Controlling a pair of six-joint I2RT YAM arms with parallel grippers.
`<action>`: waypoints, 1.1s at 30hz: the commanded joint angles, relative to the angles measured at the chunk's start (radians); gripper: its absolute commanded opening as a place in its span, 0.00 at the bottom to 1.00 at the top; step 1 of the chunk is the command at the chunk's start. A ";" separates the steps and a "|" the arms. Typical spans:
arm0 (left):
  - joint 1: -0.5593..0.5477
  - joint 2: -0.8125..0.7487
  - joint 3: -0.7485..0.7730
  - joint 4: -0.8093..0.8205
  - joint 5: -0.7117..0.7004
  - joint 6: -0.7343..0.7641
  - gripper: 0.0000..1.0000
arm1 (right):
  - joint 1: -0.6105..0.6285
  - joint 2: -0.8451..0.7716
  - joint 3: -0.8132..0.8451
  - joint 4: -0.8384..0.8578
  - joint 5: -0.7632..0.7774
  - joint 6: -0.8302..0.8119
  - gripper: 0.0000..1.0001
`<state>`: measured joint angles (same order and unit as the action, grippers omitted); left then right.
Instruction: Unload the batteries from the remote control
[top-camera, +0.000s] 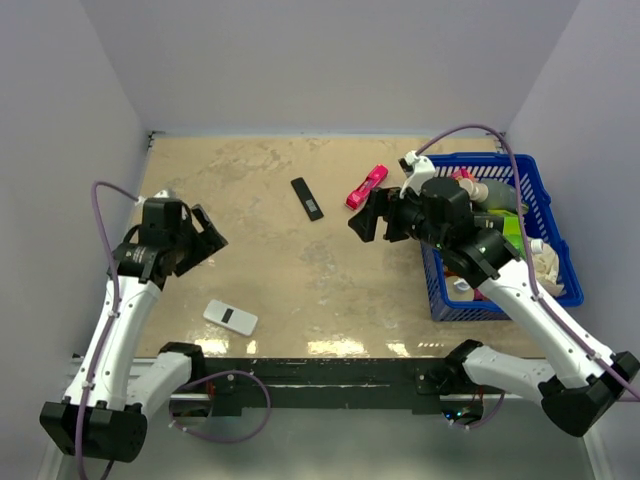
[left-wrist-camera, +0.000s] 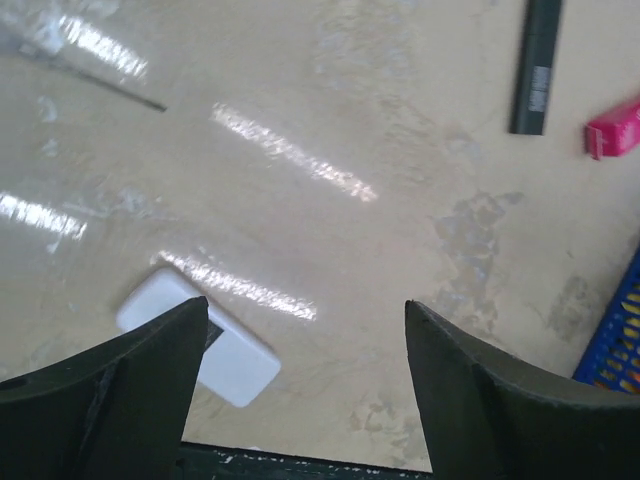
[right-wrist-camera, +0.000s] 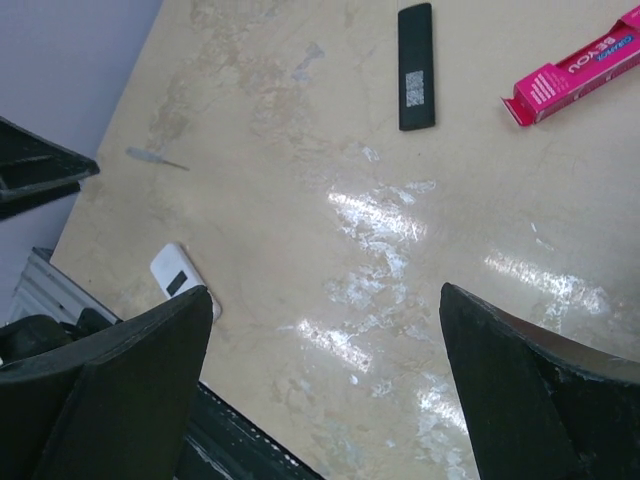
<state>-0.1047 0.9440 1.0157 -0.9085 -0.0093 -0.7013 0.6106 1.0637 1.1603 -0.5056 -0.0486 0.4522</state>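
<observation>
A slim black remote control (top-camera: 306, 198) lies face down at the table's middle back, also seen in the left wrist view (left-wrist-camera: 537, 65) and the right wrist view (right-wrist-camera: 416, 66). A small white remote (top-camera: 230, 317) with a dark window lies near the front edge; my left finger partly covers it (left-wrist-camera: 235, 355), and it shows again in the right wrist view (right-wrist-camera: 178, 275). No batteries are in view. My left gripper (top-camera: 210, 240) (left-wrist-camera: 305, 303) hangs open above bare table, left of centre. My right gripper (top-camera: 362, 222) (right-wrist-camera: 326, 289) is open and empty, right of the black remote.
A pink box (top-camera: 367, 186) (right-wrist-camera: 575, 75) (left-wrist-camera: 612, 128) lies just right of the black remote. A blue basket (top-camera: 545, 235) holding several assorted items stands at the right edge, under my right arm. The table's dark front rail (top-camera: 320, 368) runs along the near edge.
</observation>
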 joint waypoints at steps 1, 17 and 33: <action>0.010 -0.063 -0.123 -0.061 -0.147 -0.271 0.83 | 0.003 -0.089 -0.030 0.068 -0.017 -0.020 0.98; 0.010 0.013 -0.436 0.030 -0.135 -0.490 0.85 | 0.005 -0.151 -0.037 0.041 -0.034 -0.035 0.98; 0.011 0.053 -0.529 0.140 -0.089 -0.492 0.82 | 0.003 -0.128 -0.079 0.147 -0.230 -0.052 0.94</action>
<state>-0.1001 0.9802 0.4965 -0.8371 -0.1226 -1.1904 0.6106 0.9485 1.0985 -0.4450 -0.1642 0.4221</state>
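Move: Behind and well below the left hand lies the white remote control, some 10 cm back, 3 cm to the right and 20 cm down. From the same hand the black bar is about 17 cm ahead and 18 cm right, and the pink box roughly 20 cm ahead and 32 cm right. From the right hand the white remote control lies about 13 cm back, 26 cm left and 29 cm down. Sinking about 17 cm while drawing back some 8 cm, the left hand comes down to the left part of the white remote control, fast at first, then slowly. Its wrist tips down some 25 degrees and turns counter-clockwise nearly 30; the fingers stay open astride the remote. The empty right hand eases back 3 cm, rising about 4 cm and then sinking a little, still wide open. ##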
